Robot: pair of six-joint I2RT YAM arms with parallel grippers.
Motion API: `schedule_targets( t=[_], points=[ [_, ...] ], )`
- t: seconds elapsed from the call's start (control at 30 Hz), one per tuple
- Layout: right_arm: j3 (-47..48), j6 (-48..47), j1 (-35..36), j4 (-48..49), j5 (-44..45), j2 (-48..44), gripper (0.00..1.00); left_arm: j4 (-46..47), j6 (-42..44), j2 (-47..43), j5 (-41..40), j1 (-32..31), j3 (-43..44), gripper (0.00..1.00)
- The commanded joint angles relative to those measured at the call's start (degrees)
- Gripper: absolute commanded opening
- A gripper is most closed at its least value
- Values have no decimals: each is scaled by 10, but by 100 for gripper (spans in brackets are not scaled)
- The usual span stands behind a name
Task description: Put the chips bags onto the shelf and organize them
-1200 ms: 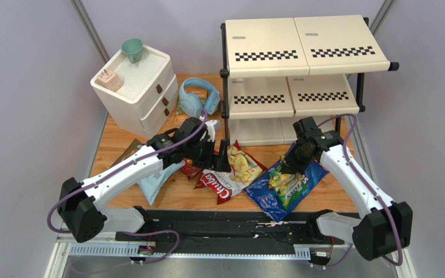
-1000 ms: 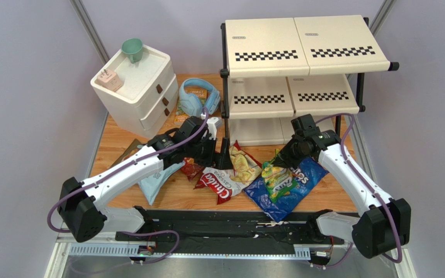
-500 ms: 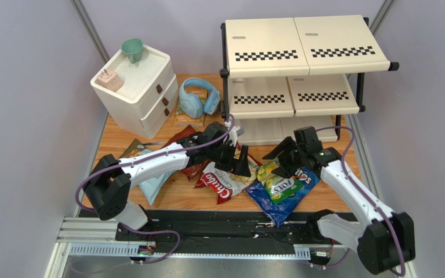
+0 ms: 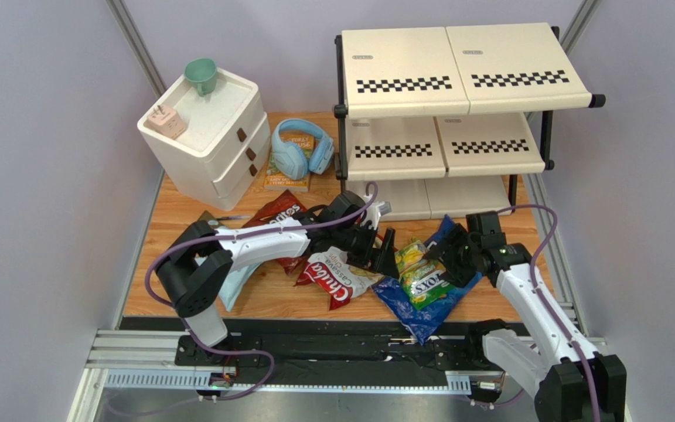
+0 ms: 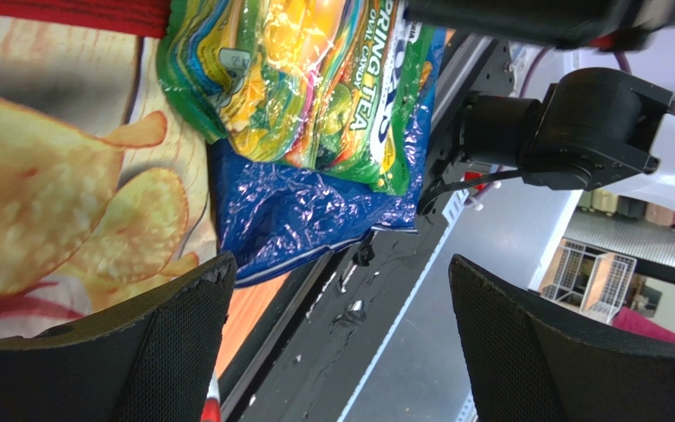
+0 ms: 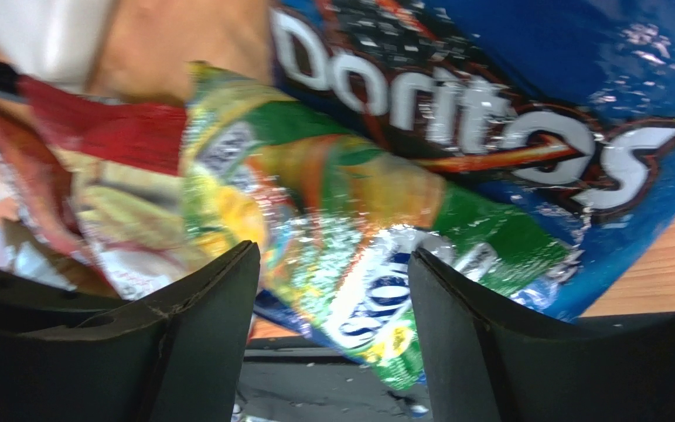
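Note:
The cream shelf (image 4: pixel 455 79) stands at the back right, its boards bare. In front of it the small green-yellow bag (image 4: pixel 420 274) (image 5: pixel 315 79) (image 6: pixel 341 211) lies on the blue Doritos bag (image 4: pixel 420 308) (image 6: pixel 508 114) (image 5: pixel 306 211). My right gripper (image 4: pixel 449 261) (image 6: pixel 332 255) hangs open just right of the green-yellow bag, holding nothing. My left gripper (image 4: pixel 383 252) (image 5: pixel 339 264) is wide open over the right edge of the white-and-red bag (image 4: pixel 337 280) (image 5: pixel 50 202). The red Doritos bag (image 4: pixel 278 211) and the pale-blue bag (image 4: pixel 234 283) lie under the left arm.
A white three-drawer cabinet (image 4: pixel 205 132) at the back left carries a green cup (image 4: pixel 201 75) and a small pink item (image 4: pixel 166 120). Blue headphones (image 4: pixel 301 149) rest on an orange book (image 4: pixel 286 180). A black rail (image 4: pixel 341 347) runs along the table's near edge.
The right gripper opened and let go of the green-yellow bag, which now lies on the blue bag, and came lower. The left arm swung right toward that bag.

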Motion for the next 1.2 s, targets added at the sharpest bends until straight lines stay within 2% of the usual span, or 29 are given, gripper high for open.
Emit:
schedule_targets(
  t=[0.0, 0.27, 0.4, 0.6, 0.67, 0.83, 0.9, 1.03, 1.17],
  points=[
    [-33, -30, -2, 36, 19, -26, 66, 79, -34, 11, 25, -3, 11, 95],
    [-91, -4, -2, 43, -62, -42, 60, 137, -57, 60, 36, -2, -8, 94],
    [-116, 65, -2, 34, -97, -91, 59, 146, -66, 91, 34, -2, 14, 94],
    [-166, 159, -2, 37, -135, -179, 54, 183, -83, 94, 20, -2, 2, 93],
    [-179, 180, -2, 39, -141, -196, 53, 222, -90, 98, 20, -2, -10, 94],
    [-128, 158, -2, -12, -98, -239, 52, 246, -108, 107, 21, 0, -12, 93],
    [-97, 138, -2, -15, -83, -238, 49, 252, -114, 109, 21, 0, -17, 93],
    [-36, 79, -3, -31, -76, -167, 44, 279, -128, 121, 20, 0, -26, 93],
    [25, -1, -4, -64, 6, -107, 44, 309, -149, 143, 31, 0, -29, 93]
  ],
)
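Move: The green-and-yellow candy bag lies across the blue Doritos bag, its middle some 8 cm to the right of the left hand, 2 cm nearer the base and 6 cm below. From the right hand it is about 4 cm left, 1 cm back and 5 cm down. The Doritos bag's middle is roughly 3 cm left, 2 cm back and 7 cm below the right hand; the red-and-white chips bag is centred 10 cm left of the left hand, level with it and 7 cm lower. The candy bag's left end is approached by the left hand, fingers kept wide open, which works about 5 cm right, also down and slightly forward, dipping, lifting a little and sinking again. The right hand sweeps back about 5 cm, down and left over the bag, rolling its left side up some 15 degrees, then rises about 6 cm and comes partly forward, its fingers narrowing without gripping. ##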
